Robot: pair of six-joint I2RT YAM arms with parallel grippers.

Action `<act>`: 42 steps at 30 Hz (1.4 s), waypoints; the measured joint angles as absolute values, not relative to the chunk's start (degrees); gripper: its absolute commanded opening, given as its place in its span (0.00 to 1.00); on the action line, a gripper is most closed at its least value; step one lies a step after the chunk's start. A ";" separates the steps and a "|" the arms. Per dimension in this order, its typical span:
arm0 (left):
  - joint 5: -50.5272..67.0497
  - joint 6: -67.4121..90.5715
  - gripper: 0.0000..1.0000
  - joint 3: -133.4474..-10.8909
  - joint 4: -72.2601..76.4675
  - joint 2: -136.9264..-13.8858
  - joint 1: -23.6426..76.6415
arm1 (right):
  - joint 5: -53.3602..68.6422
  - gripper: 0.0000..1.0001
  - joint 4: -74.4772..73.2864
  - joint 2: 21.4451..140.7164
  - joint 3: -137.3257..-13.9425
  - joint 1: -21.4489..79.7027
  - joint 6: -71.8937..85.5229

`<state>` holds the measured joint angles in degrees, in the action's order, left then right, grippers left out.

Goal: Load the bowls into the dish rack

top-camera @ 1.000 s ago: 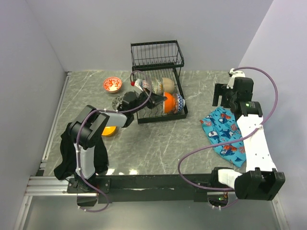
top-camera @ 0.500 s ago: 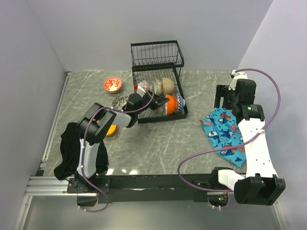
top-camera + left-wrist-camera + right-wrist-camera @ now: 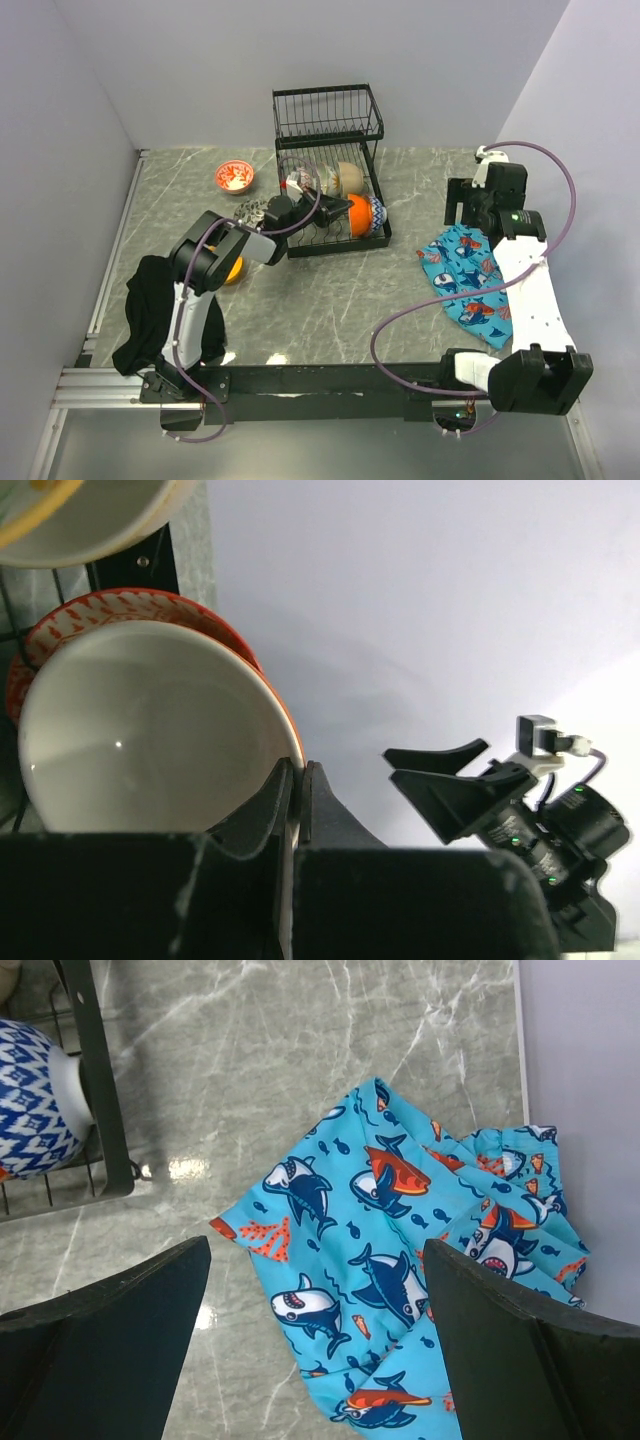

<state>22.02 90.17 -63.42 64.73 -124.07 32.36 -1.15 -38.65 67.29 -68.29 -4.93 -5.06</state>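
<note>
My left gripper [image 3: 297, 200] is shut on the rim of a bowl [image 3: 150, 730] that is white inside and orange outside, held on edge at the right front of the black wire dish rack [image 3: 330, 120]. In the rack's lower tray stand a beige bowl [image 3: 348, 178] and a blue-and-white patterned bowl [image 3: 30, 1100]. On the table lie a red bowl [image 3: 234, 176], a grey patterned bowl [image 3: 250, 211] and an orange bowl [image 3: 231, 270], partly under my left arm. My right gripper [image 3: 318, 1290] hangs open above the whale-print cloth [image 3: 420, 1260].
A cream bowl [image 3: 80, 510] shows just above the held one in the left wrist view. A black cloth [image 3: 145, 320] lies by the left arm's base. Walls close in the table on the left, back and right.
My left arm's elbow has swung forward toward the rack, with the held bowl staying at the rack's right front. The grey patterned bowl is still in sight. My right arm has barely shifted.
</note>
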 measured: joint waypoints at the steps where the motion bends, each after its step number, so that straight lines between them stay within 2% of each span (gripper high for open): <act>1: 22.11 91.07 0.01 -63.77 65.78 -124.88 32.32 | -1.17 0.95 -38.68 67.66 -68.31 -4.93 -5.15; 12: 22.35 94.13 0.02 -65.67 70.70 -130.04 32.12 | -1.54 0.95 -38.74 69.06 -69.10 -4.84 -5.91; 15: 22.37 94.19 0.09 -65.69 70.72 -130.04 32.10 | -1.83 0.95 -38.74 69.56 -69.12 -4.36 -5.93; 18: 22.59 94.06 0.32 -65.69 70.70 -130.04 32.10 | -2.00 0.95 -38.74 70.04 -69.12 -3.84 -5.93; 22: 22.98 93.91 0.46 -66.06 70.41 -130.04 32.03 | -2.09 0.95 -38.70 70.28 -69.12 -3.18 -5.89; 34: 26.13 89.62 0.50 -66.43 67.99 -129.25 30.28 | -2.11 0.95 -38.59 70.26 -69.10 -2.85 -5.61; 42: 36.01 79.83 0.48 -66.26 60.84 -121.12 27.38 | -1.65 0.95 -38.35 69.34 -68.84 -2.85 -4.93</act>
<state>36.01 79.83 -66.26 60.84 -121.12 27.38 -1.65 -38.35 69.34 -68.84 -2.85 -4.93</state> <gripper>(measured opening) 0.486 0.947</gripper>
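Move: The rack slot meant for the orange bowl lies about 6 cm below the left hand, some 2 cm to its right; these fingers still pinch the bowl's upper rim, its opening facing left. The blue-and-white bowl stands roughly 4 cm right of that slot, level with it. From the hand, the tan bowl is about 9 cm ahead and the floral bowl 8 cm ahead and 6 cm left, both some 5 cm lower. The slot is about 8 cm ahead, 25 cm left and 13 cm below the right hand. The orange bowl is lowered some 1.5 cm into the rack beside the blue-and-white bowl, the left hand easing slightly forward. With the hand held nearly still, the fingers open to about half and let go of the rim. Then the hand lifts clear about 4 cm, drawing a little left and back while the fingertips tip up by some 10 degrees. ##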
